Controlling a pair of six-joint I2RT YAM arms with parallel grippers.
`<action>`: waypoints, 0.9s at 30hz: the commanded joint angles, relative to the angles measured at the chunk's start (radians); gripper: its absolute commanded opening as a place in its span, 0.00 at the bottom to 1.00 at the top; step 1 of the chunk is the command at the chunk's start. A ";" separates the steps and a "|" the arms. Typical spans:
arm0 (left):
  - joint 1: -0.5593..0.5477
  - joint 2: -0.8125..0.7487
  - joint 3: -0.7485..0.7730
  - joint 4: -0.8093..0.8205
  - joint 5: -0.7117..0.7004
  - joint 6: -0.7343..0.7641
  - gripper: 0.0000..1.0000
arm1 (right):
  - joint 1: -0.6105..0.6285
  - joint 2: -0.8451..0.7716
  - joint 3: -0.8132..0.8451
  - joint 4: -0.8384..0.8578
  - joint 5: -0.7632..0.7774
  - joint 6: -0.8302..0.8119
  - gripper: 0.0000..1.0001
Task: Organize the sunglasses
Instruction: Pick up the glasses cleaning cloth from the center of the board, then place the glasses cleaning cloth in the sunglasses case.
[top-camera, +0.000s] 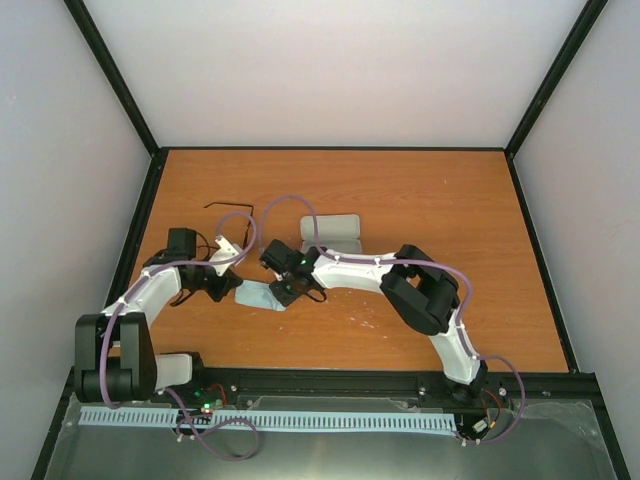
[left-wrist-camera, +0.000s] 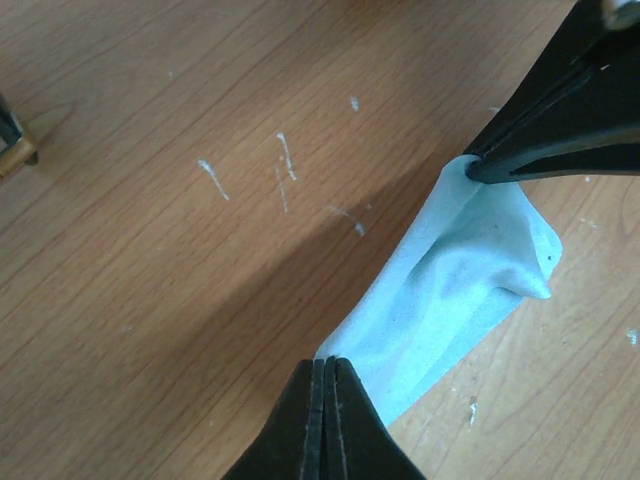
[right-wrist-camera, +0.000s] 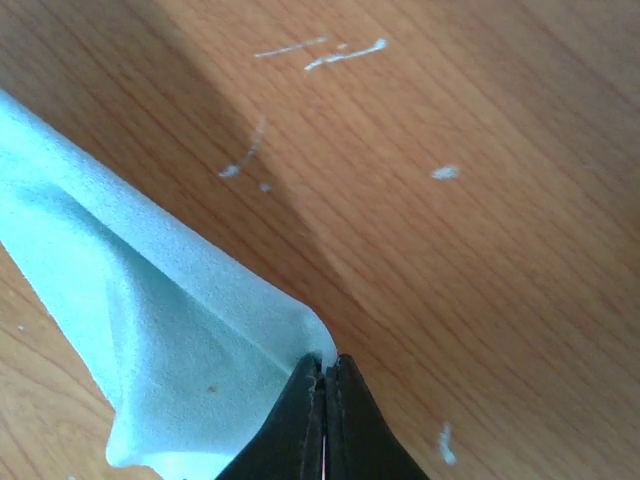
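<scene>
The sunglasses (top-camera: 232, 207) lie on the table behind my left arm, a thin black frame with slim arms, held by neither gripper. A pale blue cloth (top-camera: 258, 296) hangs stretched between both grippers just above the wood. My left gripper (left-wrist-camera: 327, 362) is shut on one corner of the cloth (left-wrist-camera: 450, 290). My right gripper (right-wrist-camera: 325, 364) is shut on the opposite corner of the cloth (right-wrist-camera: 150, 330), and its black fingers (left-wrist-camera: 560, 130) show at the top right of the left wrist view. The two grippers (top-camera: 232, 288) (top-camera: 278, 290) stand close together at the table's middle left.
A pale rounded oblong case (top-camera: 330, 230) lies behind the right gripper, near the table's centre. The wooden table (top-camera: 450, 200) is bounded by black frame rails and white walls. Small white scuff marks (left-wrist-camera: 285, 160) dot the wood below the grippers.
</scene>
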 joint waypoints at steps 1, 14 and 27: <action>-0.016 0.022 0.047 0.009 0.060 -0.033 0.00 | -0.010 -0.091 -0.044 0.013 0.080 0.020 0.03; -0.195 0.120 0.148 0.058 0.051 -0.132 0.00 | -0.028 -0.216 -0.134 0.035 0.165 0.028 0.03; -0.290 0.230 0.262 0.110 0.047 -0.190 0.01 | -0.097 -0.327 -0.218 0.019 0.207 0.015 0.03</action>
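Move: The cloth is already pinched at one end by each hand. The open glasses case lies about 24 cm to the right of the left hand, 17 cm ahead and some 4 cm lower. From the right hand it is about 13 cm right and 18 cm ahead, roughly level. The sunglasses lie some 19 cm ahead of the left hand and 1 cm left, and from the right hand 20 cm ahead and 13 cm left. Both hands keep their ends of the cloth pinched and carry it towards the open case. The right hand rises about 6 cm, steeply at first, while going 7 cm right and some forward, its fingertips swinging forward and the wrist turning slightly clockwise. The left hand goes about 8 cm right and half that forward, rising a little, with a small clockwise turn. ##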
